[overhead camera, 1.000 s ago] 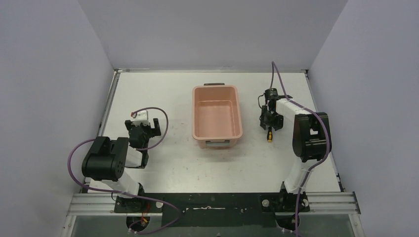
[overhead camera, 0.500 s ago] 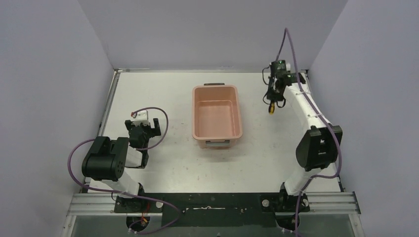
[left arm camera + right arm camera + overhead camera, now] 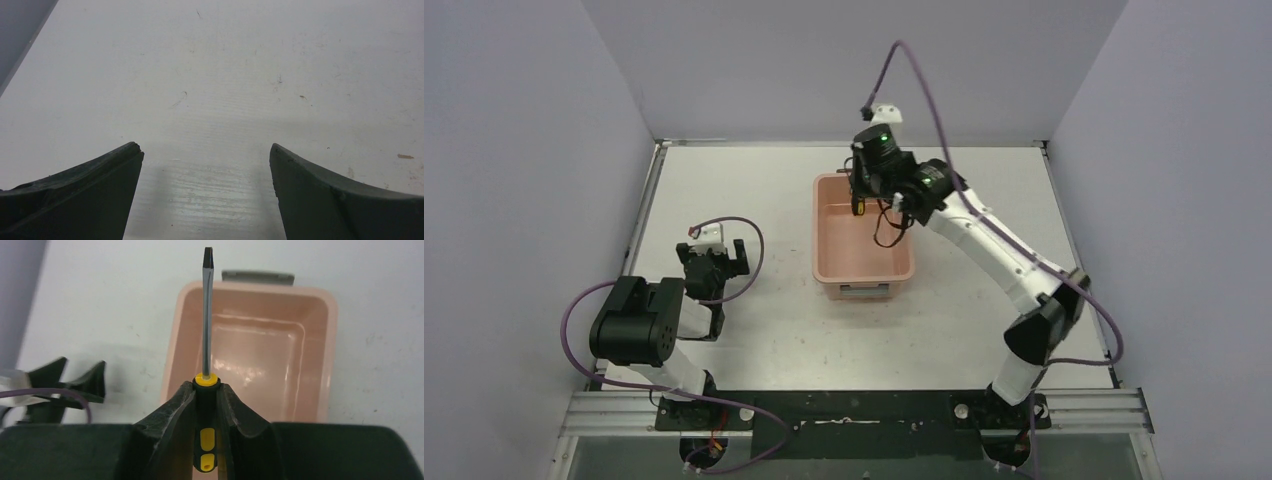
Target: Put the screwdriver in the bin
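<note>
The salmon-pink bin (image 3: 862, 265) stands on the table's middle, its dark handle at the far end; it also shows in the right wrist view (image 3: 320, 365). My right gripper (image 3: 862, 197) hangs above the bin's far left part, shut on the screwdriver (image 3: 207, 305). In the right wrist view the gripper (image 3: 206, 390) clamps the black and yellow handle, and the thin shaft points away over the bin's left wall. A bit of yellow handle (image 3: 858, 208) shows in the top view. My left gripper (image 3: 714, 262) rests open and empty low over the table, left of the bin.
Grey walls enclose the white table (image 3: 754, 190) on three sides. My left gripper's fingers (image 3: 75, 385) and purple cable show left of the bin in the right wrist view. The left wrist view shows scuffed table surface (image 3: 210, 90), the gripper's two dark fingertips and a strip of grey wall.
My right arm has swung left from the table's far right, carrying the screwdriver, and now holds it above the bin. The left arm has not moved.
</note>
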Controlling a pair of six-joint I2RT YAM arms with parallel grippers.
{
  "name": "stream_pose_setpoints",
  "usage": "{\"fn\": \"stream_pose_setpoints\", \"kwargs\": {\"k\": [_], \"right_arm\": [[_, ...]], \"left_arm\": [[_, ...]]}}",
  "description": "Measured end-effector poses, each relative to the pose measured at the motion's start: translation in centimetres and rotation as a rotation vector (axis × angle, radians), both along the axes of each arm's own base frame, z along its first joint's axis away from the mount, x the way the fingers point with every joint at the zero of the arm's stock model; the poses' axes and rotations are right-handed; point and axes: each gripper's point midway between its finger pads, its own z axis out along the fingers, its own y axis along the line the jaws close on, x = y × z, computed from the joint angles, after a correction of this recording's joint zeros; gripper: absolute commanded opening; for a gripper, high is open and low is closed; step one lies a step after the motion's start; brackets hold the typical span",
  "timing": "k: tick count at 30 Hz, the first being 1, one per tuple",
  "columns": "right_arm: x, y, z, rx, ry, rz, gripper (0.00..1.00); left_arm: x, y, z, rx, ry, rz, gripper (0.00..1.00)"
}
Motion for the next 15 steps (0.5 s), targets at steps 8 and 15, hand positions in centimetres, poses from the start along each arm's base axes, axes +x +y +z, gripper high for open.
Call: {"fn": "stream_pose_setpoints", "kwargs": {"k": [8, 15], "right_arm": [[-0.3, 2.3, -21.3, -0.298, 0.394, 0.023, 0.0], [-1.3, 1.8, -27.4, -0.362, 0.512, 0.026, 0.0]], "left_arm": [[0.0, 0.0, 0.0, 0.0, 0.0, 0.001, 0.97], [0.0, 0.0, 0.0, 0.0, 0.0, 0.0, 0.97]]}}
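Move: The right hand already holds the screwdriver by its handle high over the bin, whose middle lies some 29 cm below the hand, about 6 cm farther forward and 1 cm left. From this hand the bin's near handle is roughly 9 cm back and 28 cm down, and its far handle about 23 cm ahead and 25 cm down, both nearly in line sideways. The idle left hand has the bin about 37 cm to its right and 5 cm ahead, near its own height. The right arm plunges about 27 cm almost straight down into the bin, fast at first and easing off near the bottom, with only a slight drift left and then back. On the way its wrist tips the fingers some 35 degrees from slanting forward to pointing mostly down, while they stay shut on the screwdriver's handle. ##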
